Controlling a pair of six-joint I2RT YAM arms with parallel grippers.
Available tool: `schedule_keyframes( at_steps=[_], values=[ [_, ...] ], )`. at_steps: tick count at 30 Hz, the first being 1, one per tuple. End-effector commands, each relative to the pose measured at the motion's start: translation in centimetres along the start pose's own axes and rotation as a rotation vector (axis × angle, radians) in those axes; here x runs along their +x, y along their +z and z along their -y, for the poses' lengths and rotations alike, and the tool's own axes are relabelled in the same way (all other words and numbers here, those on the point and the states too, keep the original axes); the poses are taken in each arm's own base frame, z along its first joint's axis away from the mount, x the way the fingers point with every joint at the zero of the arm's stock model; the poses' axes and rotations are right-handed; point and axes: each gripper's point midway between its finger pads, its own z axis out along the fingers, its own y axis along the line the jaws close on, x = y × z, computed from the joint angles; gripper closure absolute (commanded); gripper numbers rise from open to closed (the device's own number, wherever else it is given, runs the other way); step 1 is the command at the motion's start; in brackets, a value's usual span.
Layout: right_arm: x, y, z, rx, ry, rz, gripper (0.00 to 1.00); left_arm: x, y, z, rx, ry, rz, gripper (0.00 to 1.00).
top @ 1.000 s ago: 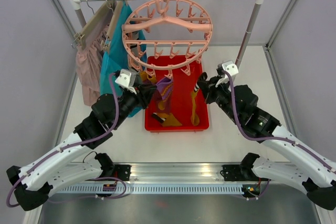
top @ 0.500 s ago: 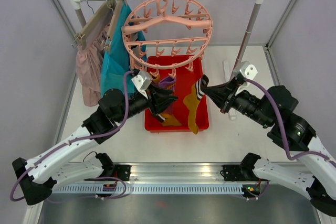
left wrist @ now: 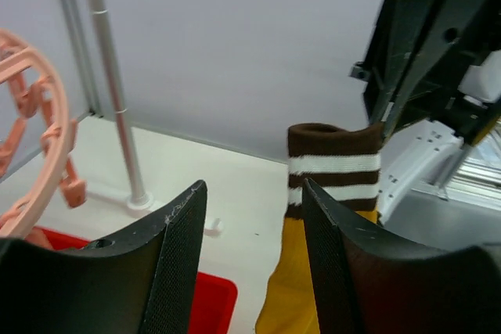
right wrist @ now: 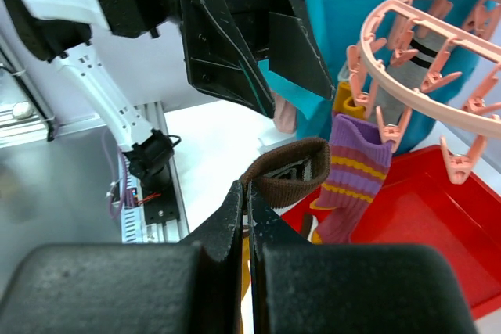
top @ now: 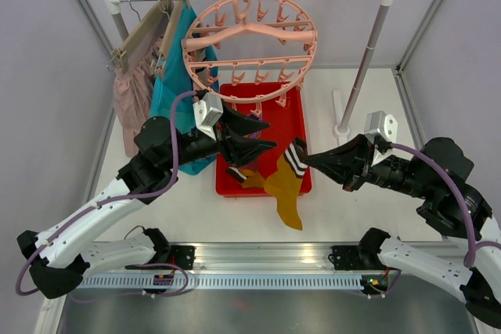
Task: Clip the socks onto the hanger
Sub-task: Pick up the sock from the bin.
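My right gripper (right wrist: 246, 189) (top: 307, 160) is shut on the brown-and-white striped cuff of a mustard yellow sock (top: 286, 193) (right wrist: 291, 171). The sock hangs over the front edge of the red tray (top: 302, 115). My left gripper (left wrist: 254, 193) (top: 264, 135) stands open at cuff height, just left of the sock (left wrist: 333, 163), with nothing between its fingers. The salmon-pink hanger (top: 186, 52) (right wrist: 391, 29) hangs from the rail above the tray. A purple striped sock (right wrist: 356, 166) and a grey sock (right wrist: 411, 68) hang clipped to it.
A teal garment (top: 168, 91) and a pale pink garment (top: 129, 99) hang on the rail's left end, behind my left arm. The rack's right post (top: 364, 60) stands beside the tray. Another sock (top: 239, 174) lies in the tray's front left corner.
My right gripper has drawn back toward the near edge, lifting the yellow sock out of the tray. My left gripper has risen, opened wider and turned toward the sock's cuff.
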Motion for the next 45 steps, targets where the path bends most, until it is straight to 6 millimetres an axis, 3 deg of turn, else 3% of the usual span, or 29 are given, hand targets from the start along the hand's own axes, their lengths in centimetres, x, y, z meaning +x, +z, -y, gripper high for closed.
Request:
schedule_keyframes(
  at_steps=[1, 14, 31, 40, 45],
  values=[
    [-2.0, -0.4, -1.8, -0.089, -0.019, 0.051, 1.0, -1.5, 0.3, 3.8, 0.231, 0.051, 0.005, 0.42],
    [-2.5, 0.2, -2.0, -0.117, -0.021, 0.056, 1.0, -0.1, 1.6, 5.7, 0.4, -0.008, -0.054, 0.4],
    [-1.5, 1.1, 0.6, 0.014, -0.02, 0.022, 1.0, 0.7, 1.8, 7.0, 0.508, -0.055, -0.075, 0.42],
    [-0.8, 1.3, 1.5, 0.056, -0.014, 0.008, 1.0, 0.9, 2.1, 6.7, 0.495, -0.072, -0.079, 0.52],
    [-0.5, 1.3, 1.4, 0.047, -0.015, 0.002, 1.0, 1.6, 3.0, 5.5, 0.423, -0.092, -0.089, 0.76]
  ],
)
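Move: The sock's dark striped cuff, still held in the right fingertips, is roughly 6 cm back and 6 cm to the right of the open left gripper, some 2 cm lower. That gripper lies about 5 cm ahead, 7 cm left and 2 cm above the right hand. The round hanger's near rim is some 7 cm ahead of the left hand, 3 cm to its left and slightly above; the red bin sits straight under the left hand, about 35 cm down. Back and to the right, with a slight dip, the left gripper travels about 7 cm to the sock's cuff, turning some 25 degrees clockwise with its fingers open, then narrows them on the cuff beside the right fingertips. The right hand keeps its closed pinch, easing back about 1 cm and then forward 3 cm, bringing the cuff towards the left hand. ##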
